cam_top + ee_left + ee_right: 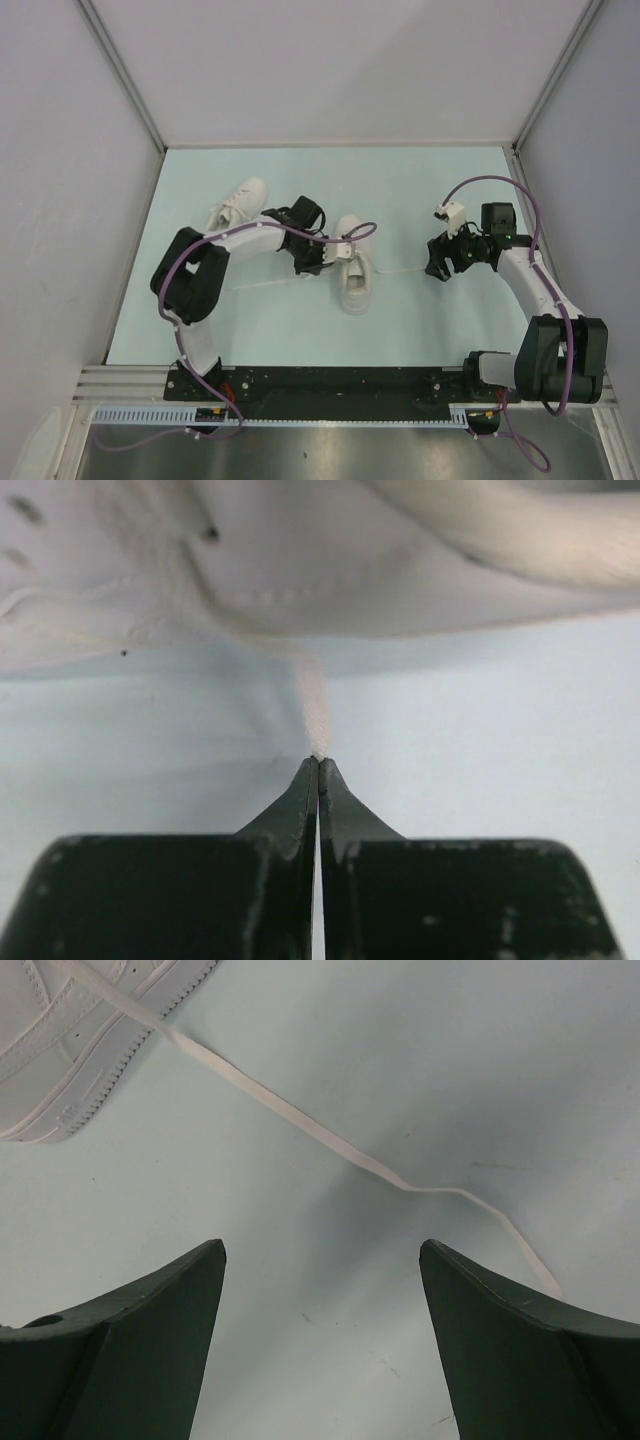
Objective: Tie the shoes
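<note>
Two white shoes lie on the pale table: one (243, 203) at the far left, the other (355, 276) in the middle, toe away from me. My left gripper (325, 262) sits against the middle shoe's left side. In the left wrist view this gripper (318, 763) is shut on a thin white lace (314, 705) that runs up to the shoe (300, 570). My right gripper (437, 265) hovers to the right of that shoe, open and holding nothing. In the right wrist view another lace (330, 1140) trails loose across the table from the shoe (70, 1050), ahead of the right gripper (322, 1250).
Grey walls enclose the table (300, 330) on the left, back and right. A purple cable (355, 232) loops off the left arm over the middle shoe. The black base rail (330, 380) runs along the near edge.
</note>
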Controlling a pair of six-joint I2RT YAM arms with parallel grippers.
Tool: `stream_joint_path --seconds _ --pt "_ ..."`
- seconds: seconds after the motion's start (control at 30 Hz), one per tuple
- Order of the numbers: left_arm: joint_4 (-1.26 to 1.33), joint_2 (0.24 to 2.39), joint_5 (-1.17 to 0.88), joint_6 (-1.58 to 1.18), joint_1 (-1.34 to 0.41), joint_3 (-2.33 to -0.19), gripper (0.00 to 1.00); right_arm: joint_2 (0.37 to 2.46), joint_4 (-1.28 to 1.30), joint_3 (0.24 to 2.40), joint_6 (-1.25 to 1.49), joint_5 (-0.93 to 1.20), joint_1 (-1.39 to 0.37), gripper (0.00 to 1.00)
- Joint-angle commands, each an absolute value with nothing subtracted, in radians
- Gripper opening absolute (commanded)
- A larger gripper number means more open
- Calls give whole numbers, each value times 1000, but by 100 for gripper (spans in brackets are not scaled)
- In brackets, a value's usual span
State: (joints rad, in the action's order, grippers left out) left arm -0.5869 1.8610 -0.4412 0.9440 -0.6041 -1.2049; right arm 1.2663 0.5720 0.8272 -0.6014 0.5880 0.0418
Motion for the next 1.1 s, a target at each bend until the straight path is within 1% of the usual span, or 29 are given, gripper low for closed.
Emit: stream_joint_path --seconds 0.0,0.13,0.23,0.3,0.4,0.53,0.63,0.67,0.73,0.77,0.97,1.07 --pt "-658 1729 -521 959 -575 -1223 0 1261 569 864 -595 601 46 83" --pt "-709 1666 -603 911 -551 -1285 0 1273 565 864 -597 607 46 82" --pt "-726 1615 -702 873 -542 -1330 0 1290 557 864 -601 601 41 79" --pt "-707 1585 -765 845 -541 -1342 0 1298 543 864 -601 589 29 76" --pt "-603 1563 -828 730 -541 -1332 0 1310 526 864 -589 577 11 74" --pt "-331 1543 -876 491 -541 -1273 0 1313 529 864 -591 586 3 71" --pt "-203 1548 -888 338 -545 -1236 0 1327 532 864 -604 586 3 66" --pt "-120 1552 -887 296 -545 -1223 0 1330 531 864 -612 584 3 64" --pt "-65 1562 -887 198 -545 -1213 0 1347 522 864 -621 575 -31 61" --pt "-40 1568 -885 184 -545 -1212 0 1354 515 864 -632 568 -38 58" --pt "-75 1565 -882 225 -543 -1213 0 1459 404 864 -727 456 -72 52" --pt "-92 1560 -879 244 -545 -1212 0 1500 367 864 -801 416 -84 52"
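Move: The laced front of the near shoe, where the pinched left lace leads, lies about 6 cm right of the left hand, 2 cm ahead and 5 cm above it; the shoe's middle is some 8 cm to that hand's right, level with it and 3 cm higher. The right lace that the open right hand goes for lies about 3 cm ahead of it, 3 cm to its left and 8 cm below, with the shoe's middle roughly 19 cm to its left, level, and 5 cm below it. The left lace, still pinched in the shut left fingers, is carried nearly 20 cm up from beside the shoe, swinging about 7 cm right to above the laces as the wrist tilts some 40 degrees to point more to the right. The right hand, after a short wait, sinks about 5 cm towards the right lace, easing a little forward and left, its fingers closing to about half open. ##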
